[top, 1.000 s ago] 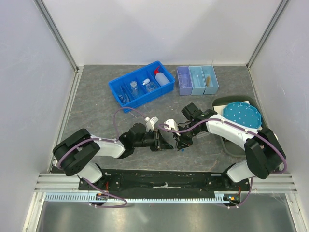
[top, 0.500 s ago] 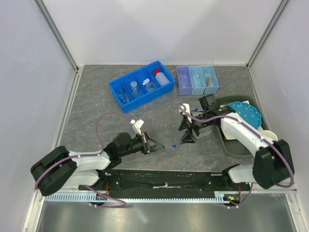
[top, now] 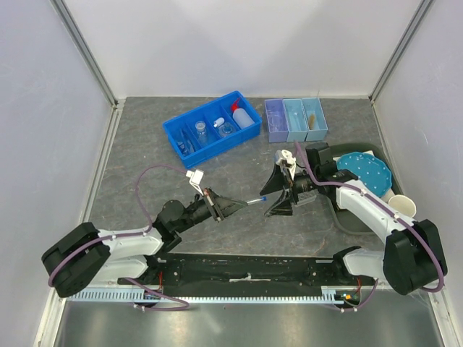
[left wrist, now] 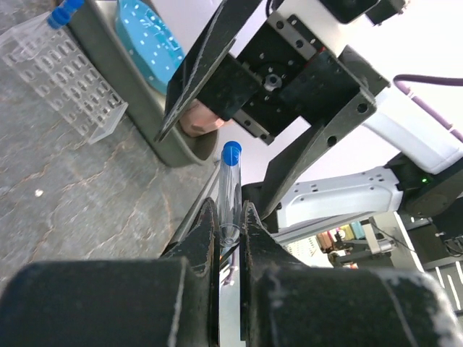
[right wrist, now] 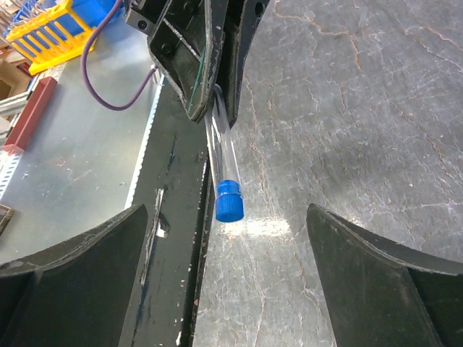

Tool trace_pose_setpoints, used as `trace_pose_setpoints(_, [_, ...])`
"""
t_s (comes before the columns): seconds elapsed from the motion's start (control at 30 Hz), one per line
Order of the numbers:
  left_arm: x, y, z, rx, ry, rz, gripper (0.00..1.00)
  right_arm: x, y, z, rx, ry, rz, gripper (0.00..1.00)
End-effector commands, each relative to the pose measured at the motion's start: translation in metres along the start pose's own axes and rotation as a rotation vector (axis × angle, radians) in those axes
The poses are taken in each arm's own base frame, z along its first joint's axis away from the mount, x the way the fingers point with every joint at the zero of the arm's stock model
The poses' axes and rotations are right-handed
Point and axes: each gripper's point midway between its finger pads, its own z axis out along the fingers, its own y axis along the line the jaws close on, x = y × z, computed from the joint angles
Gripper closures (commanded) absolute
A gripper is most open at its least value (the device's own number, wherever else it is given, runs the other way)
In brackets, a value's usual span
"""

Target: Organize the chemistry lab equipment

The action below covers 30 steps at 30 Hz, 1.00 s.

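Note:
A clear test tube point(left wrist: 230, 189) with a blue cap point(left wrist: 231, 152) sticks out of my left gripper point(left wrist: 228, 211), which is shut on its round bottom end. From above, the tube point(top: 253, 202) lies nearly level over the table, cap toward my right gripper point(top: 278, 194). That gripper point(right wrist: 228, 217) stands wide open, and the capped end point(right wrist: 229, 201) floats between its fingers without touching either one. A clear tube rack point(left wrist: 61, 72) stands beyond, with another blue-capped tube point(left wrist: 65, 11) in it. A white red-capped squeeze bottle point(top: 244, 116) and small glass flasks point(top: 201, 131) sit in the blue bin point(top: 189, 148).
Three small pale bins point(top: 295, 119) stand in a row at the back right. A teal dotted plate point(top: 365, 172) rests on a dark tray point(top: 347, 217) at the right, with a pale cup point(top: 401, 204) beside it. The right forearm crosses over the tray.
My right gripper has opened wide and let go of the tube. The left gripper closed on it, and the two arms rose over the middle of the table.

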Motion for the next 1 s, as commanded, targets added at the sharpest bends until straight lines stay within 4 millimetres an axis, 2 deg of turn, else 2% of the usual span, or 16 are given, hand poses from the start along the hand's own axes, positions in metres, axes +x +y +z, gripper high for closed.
trace_pose_setpoints(0.0, [-0.024,-0.036,0.014,0.136,-0.084,-0.004,0.98,-0.017,0.01,0.003,-0.075,-0.042,-0.033,0.02])
trace_pose_setpoints(0.2, [-0.024,-0.04,0.023,0.178,-0.092,-0.037,0.98,-0.022,0.013,0.003,-0.085,-0.047,-0.016,0.03])
trace_pose_setpoints(0.27, [-0.024,-0.038,0.025,0.173,-0.099,-0.042,0.98,-0.023,0.013,0.003,-0.092,-0.047,-0.004,0.07])
trace_pose_setpoints(0.43, [-0.03,-0.038,0.025,0.173,-0.142,-0.042,0.98,-0.024,0.011,0.004,-0.1,-0.046,0.037,0.31])
trace_pose_setpoints(0.5, [-0.031,-0.037,0.024,0.17,-0.149,-0.044,0.98,-0.025,0.011,0.004,-0.102,-0.046,0.042,0.37])
trace_pose_setpoints(0.63, [-0.029,-0.033,0.022,0.156,-0.151,-0.047,0.98,-0.025,0.01,0.004,-0.097,-0.046,0.042,0.63])
trace_pose_setpoints(0.73, [-0.028,-0.031,0.021,0.151,-0.148,-0.051,0.98,-0.025,0.011,0.004,-0.099,-0.046,0.044,0.73])
trace_pose_setpoints(0.87, [-0.027,-0.029,0.02,0.146,-0.148,-0.054,0.98,-0.025,0.012,0.004,-0.1,-0.045,0.044,0.74])
trace_pose_setpoints(0.97, [-0.026,-0.028,0.02,0.144,-0.146,-0.054,0.98,-0.026,0.01,0.003,-0.093,-0.046,0.046,0.7])
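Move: The left hand already holds a clear test tube by its lower end, sticking out towards the right hand. Its blue cap lies about 6 cm to the right of the left hand, 2 cm ahead and 1 cm above. From the right hand the cap is only about 2 cm to the left, level and straight across. From the right hand, the clear tube rack stands roughly 11 cm right and 7 cm ahead, and the green tray some 32 cm right and 7 cm ahead, both about 15 cm lower. Rightward by some 2 cm, with about 1 cm forward and 1 cm up, the left hand brings the capped end of its tube in between the right hand's wide-open fingers, tipping its fingertips down about 5 degrees and keeping its grip. The right hand stays almost in place, rolls by 5 to 10 degrees and closes its fingers, pinching the blue cap. ##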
